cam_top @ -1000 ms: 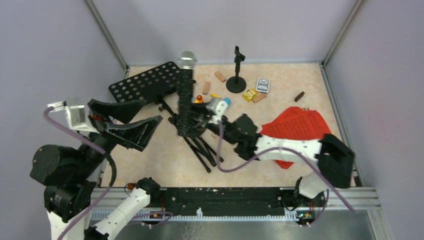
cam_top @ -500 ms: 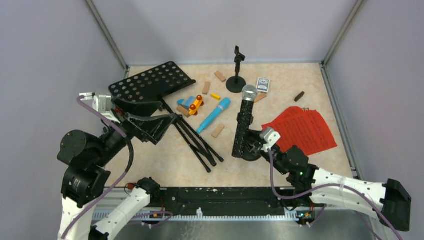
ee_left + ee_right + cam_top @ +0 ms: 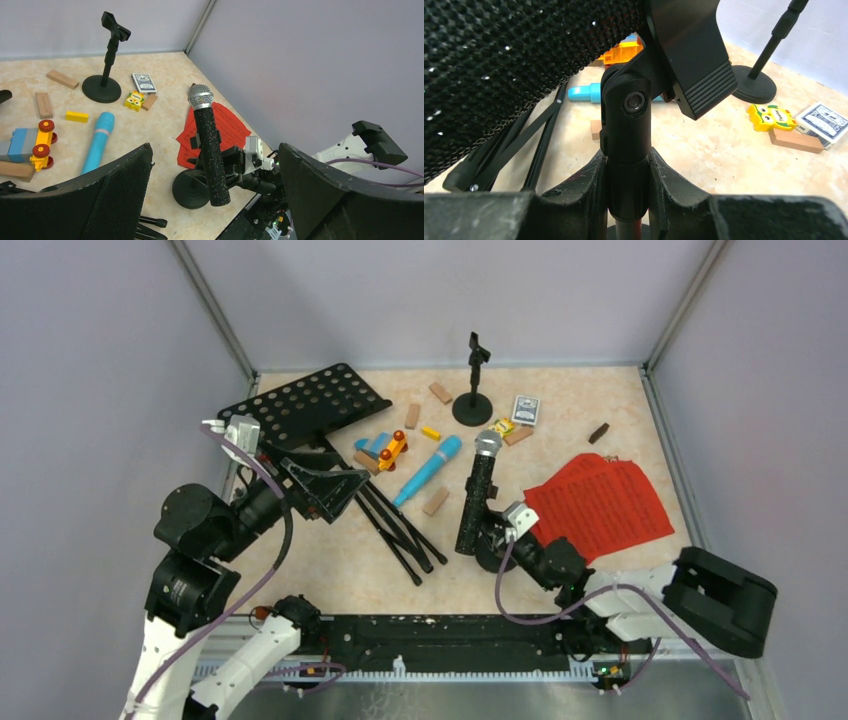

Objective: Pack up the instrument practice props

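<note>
My right gripper (image 3: pixel 497 533) (image 3: pixel 626 165) is shut on the stem of a black mic holder (image 3: pixel 626 145). Its round base (image 3: pixel 190 189) is at the table near the front. The black silver-headed microphone (image 3: pixel 478 490) (image 3: pixel 210 145) stands clipped in this holder. My left gripper (image 3: pixel 320 488) (image 3: pixel 216 147) hangs open and empty beside the black hole-punched music desk (image 3: pixel 300 405) and its folded tripod legs (image 3: pixel 395 530). The blue microphone (image 3: pixel 428 470) lies mid-table. Red sheet-music pages (image 3: pixel 600 500) lie to the right. A second mic holder (image 3: pixel 473 405) stands at the back.
A colourful toy vehicle (image 3: pixel 385 448) lies by the blue microphone. Small wooden blocks (image 3: pixel 435 502) (image 3: pixel 441 392), a card deck (image 3: pixel 526 409) and a yellow box (image 3: pixel 501 426) are scattered around the back. Grey walls enclose the table on three sides.
The right arm has carried the holder and black microphone from the middle of the table to the near right. The left gripper has moved right, closer to the tripod legs, still open.
</note>
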`<state>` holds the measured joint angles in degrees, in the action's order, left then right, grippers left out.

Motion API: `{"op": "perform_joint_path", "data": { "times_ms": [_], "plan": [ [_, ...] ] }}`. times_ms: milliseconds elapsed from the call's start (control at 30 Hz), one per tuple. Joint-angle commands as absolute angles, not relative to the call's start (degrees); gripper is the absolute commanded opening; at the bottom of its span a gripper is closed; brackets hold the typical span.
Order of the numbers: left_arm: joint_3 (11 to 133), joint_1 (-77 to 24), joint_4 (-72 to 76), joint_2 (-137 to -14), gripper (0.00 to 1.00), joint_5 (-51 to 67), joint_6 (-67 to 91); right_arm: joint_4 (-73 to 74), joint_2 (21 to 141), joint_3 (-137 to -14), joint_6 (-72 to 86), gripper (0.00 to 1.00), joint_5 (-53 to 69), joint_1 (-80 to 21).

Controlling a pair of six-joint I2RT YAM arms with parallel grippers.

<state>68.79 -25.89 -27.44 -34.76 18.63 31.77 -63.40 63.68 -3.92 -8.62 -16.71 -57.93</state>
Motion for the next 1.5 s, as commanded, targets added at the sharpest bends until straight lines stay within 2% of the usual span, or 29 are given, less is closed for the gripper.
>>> {"op": "perform_joint_path", "data": {
  "times_ms": [0,133,333,533,733,833,967,1067,1167,1333,1467],
  "plan": [
    [68.2,-25.7,-26.1,-35.0,0.99,18.1,32.2,-88.3,72.4,-8.6,-5.2,0.0,-13.5,-55.8],
    [68.0,-25.6,-26.1,-35.3,0.99,17.8,31.5,-98.4,83.1,-10.6,-3.4,0.0,-13.0,-54.0],
    [67.2,-25.7,-26.6,-35.3,0.99,17.9,30.8,-98.7,94.2,-16.5,-4.0,0.01,-11.2,-53.6],
    [65.8,-25.6,-28.7,-34.7,0.99,16.6,29.3,-98.6,93.2,-13.5,-2.7,0.39,-12.7,-53.6],
    [63.1,-25.7,-27.7,-34.4,0.99,17.2,29.5,-96.4,86.9,-5.0,2.1,0.63,-12.5,-53.6],
    [61.9,-25.7,-26.5,-34.9,0.99,18.0,29.8,-91.9,80.7,-1.3,3.8,0.69,-12.8,-53.7],
    [60.5,-25.7,-25.4,-35.4,0.99,18.7,29.6,-74.0,64.5,1.0,6.8,0.73,-13.3,-53.7],
    [59.8,-25.7,-24.9,-35.9,0.99,19.1,28.3,-43.9,47.1,-3.7,10.4,0.75,-14.7,-53.8],
    [58.9,-25.6,-23.9,-36.9,0.99,20.6,27.0,-24.8,34.8,-7.2,12.7,0.76,-16.5,-53.8],
    [56.3,-25.7,-20.3,-39.4,0.99,23.9,26.6,0.1,21.6,-13.4,23.6,0.75,-19.6,-53.8],
    [55.6,-26.3,-18.7,-41.0,0.99,24.0,27.0,18.2,20.8,-21.0,33.4,0.75,-22.2,-53.7]
  ]
}}
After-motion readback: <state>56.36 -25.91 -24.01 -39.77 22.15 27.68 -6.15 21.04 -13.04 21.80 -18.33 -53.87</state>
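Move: The right hand still pinches the black microphone's stand just below the clip; the spot it is bound for lies about 5 cm ahead and 5 cm left, some 14 cm down. From this hand a loose wooden block is roughly 13 cm ahead and 15 cm left, and the red sheets 14 cm ahead, 25 cm right. For the empty left hand, the black microphone is around 12 cm ahead, 23 cm right and 23 cm below. The right hand slides the pinched stand about 5 cm forward and as far left at level height, then opens its fingers wide to let go and draws back and to the right some 12 cm, dipping a little and then rising clear, its left side rolling up about 20 degrees and its fingertips tipping down. Meanwhile the left hand, still wide open, sinks nearly 10 cm and eases a little forward and right towards the black microphone, tipping slightly down. ##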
